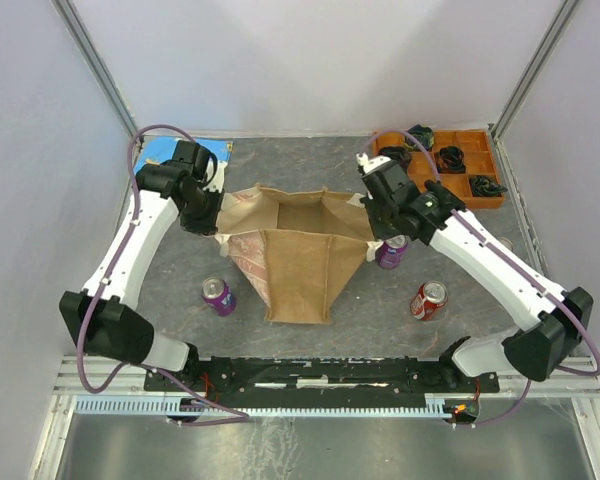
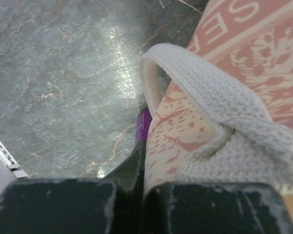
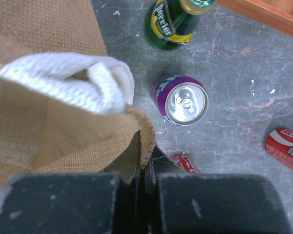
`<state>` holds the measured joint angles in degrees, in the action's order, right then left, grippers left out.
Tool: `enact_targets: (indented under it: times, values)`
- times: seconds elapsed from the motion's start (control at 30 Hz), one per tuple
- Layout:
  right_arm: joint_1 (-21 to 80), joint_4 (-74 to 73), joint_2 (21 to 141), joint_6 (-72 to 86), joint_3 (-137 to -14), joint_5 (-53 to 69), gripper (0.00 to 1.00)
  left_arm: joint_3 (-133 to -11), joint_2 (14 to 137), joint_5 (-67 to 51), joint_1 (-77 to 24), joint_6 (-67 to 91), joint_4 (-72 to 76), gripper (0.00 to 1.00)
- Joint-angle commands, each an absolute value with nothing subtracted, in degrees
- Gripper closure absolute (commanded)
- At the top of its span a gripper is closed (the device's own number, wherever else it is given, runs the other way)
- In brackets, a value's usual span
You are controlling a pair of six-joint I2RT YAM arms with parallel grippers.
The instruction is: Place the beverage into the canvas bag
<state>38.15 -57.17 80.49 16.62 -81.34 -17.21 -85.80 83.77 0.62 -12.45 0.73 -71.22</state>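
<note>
The tan canvas bag stands open at the table's middle, with a pale patterned panel and cream rope handles. My left gripper is shut on the bag's left rim; the wrist view shows fabric pinched between the jaws. My right gripper is shut on the right rim, as its wrist view shows. A purple can stands left of the bag. A second purple can stands right of it, below my right gripper. A red can lies further right.
A green bottle lies beyond the purple can. Another red can is partly hidden behind my right finger. An orange compartment tray with dark items sits at the back right. A blue item lies at the back left.
</note>
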Motion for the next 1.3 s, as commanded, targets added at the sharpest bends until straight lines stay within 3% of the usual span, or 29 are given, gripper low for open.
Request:
enact_targets:
  times: [0.0, 0.37, 0.43, 0.53, 0.77, 0.83, 1.0, 1.1, 1.27]
  values:
    - [32.29, -62.62, 74.66, 12.04, -77.67, -22.44, 1.0, -82.83, 77.8, 7.53, -9.57, -6.85, -70.08, 0.97]
    - [32.67, -57.52, 78.06, 12.13, -77.55, -15.65, 1.0, -75.62, 74.29, -3.2, -12.84, -5.9, -61.24, 0.97]
    - [32.99, -56.88, 78.46, 12.25, -77.03, -15.33, 1.0, -74.17, 74.26, -4.58, -14.05, -4.82, -59.65, 0.94]
    - [33.09, -55.88, 79.02, 12.52, -75.92, -13.74, 0.9, -72.94, 74.47, -5.26, -14.8, -3.76, -58.65, 0.83]
    - [33.91, -54.03, 80.41, 13.86, -73.62, -10.31, 0.77, -71.79, 73.67, -5.5, -14.87, -3.53, -58.97, 0.76]
    - [34.08, -53.68, 80.42, 13.97, -73.15, -9.79, 0.69, -71.73, 73.7, -6.26, -14.86, -3.22, -59.22, 0.62]
    - [34.1, -51.61, 78.53, 14.43, -73.16, -9.71, 0.33, -71.76, 72.67, -9.49, -14.85, -2.11, -57.91, 0.25]
    - [34.1, -50.33, 76.92, 14.95, -75.06, -10.03, 0.19, -72.4, 71.3, -11.0, -14.86, -1.07, -55.28, 0.17]
    - [34.12, -48.74, 74.44, 16.03, -80.22, -11.69, 0.04, -76.36, 69.71, -13.39, -14.83, -0.18, -51.72, 0.13]
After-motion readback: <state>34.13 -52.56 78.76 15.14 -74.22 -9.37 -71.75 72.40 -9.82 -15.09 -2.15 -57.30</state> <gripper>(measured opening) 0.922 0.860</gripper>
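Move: Each hand still pinches one side rim of the upright canvas bag, stretched wide. From the left hand its middle is about 20 cm right, 2 cm back and 10 cm down; from the right hand about 20 cm left, 2 cm back and 10 cm down. A purple can stands some 9 cm back and 3 cm left of the left hand. Another is about 5 cm ahead and 7 cm right of the right hand, and the green bottle 13 cm ahead and 2 cm right, cans and bottle 13 to 15 cm down. Both grips on the bag's side rims come free: the pull slackens, and each hand sinks before spreading its fingers nearly fully. The left eases in towards the bag's middle, about 4 cm right with a little back, dips 3 cm and turns some 10 degrees clockwise; the right mostly sinks about 5 cm. Opening, both start back up, with the rims still between their spread fingers. ##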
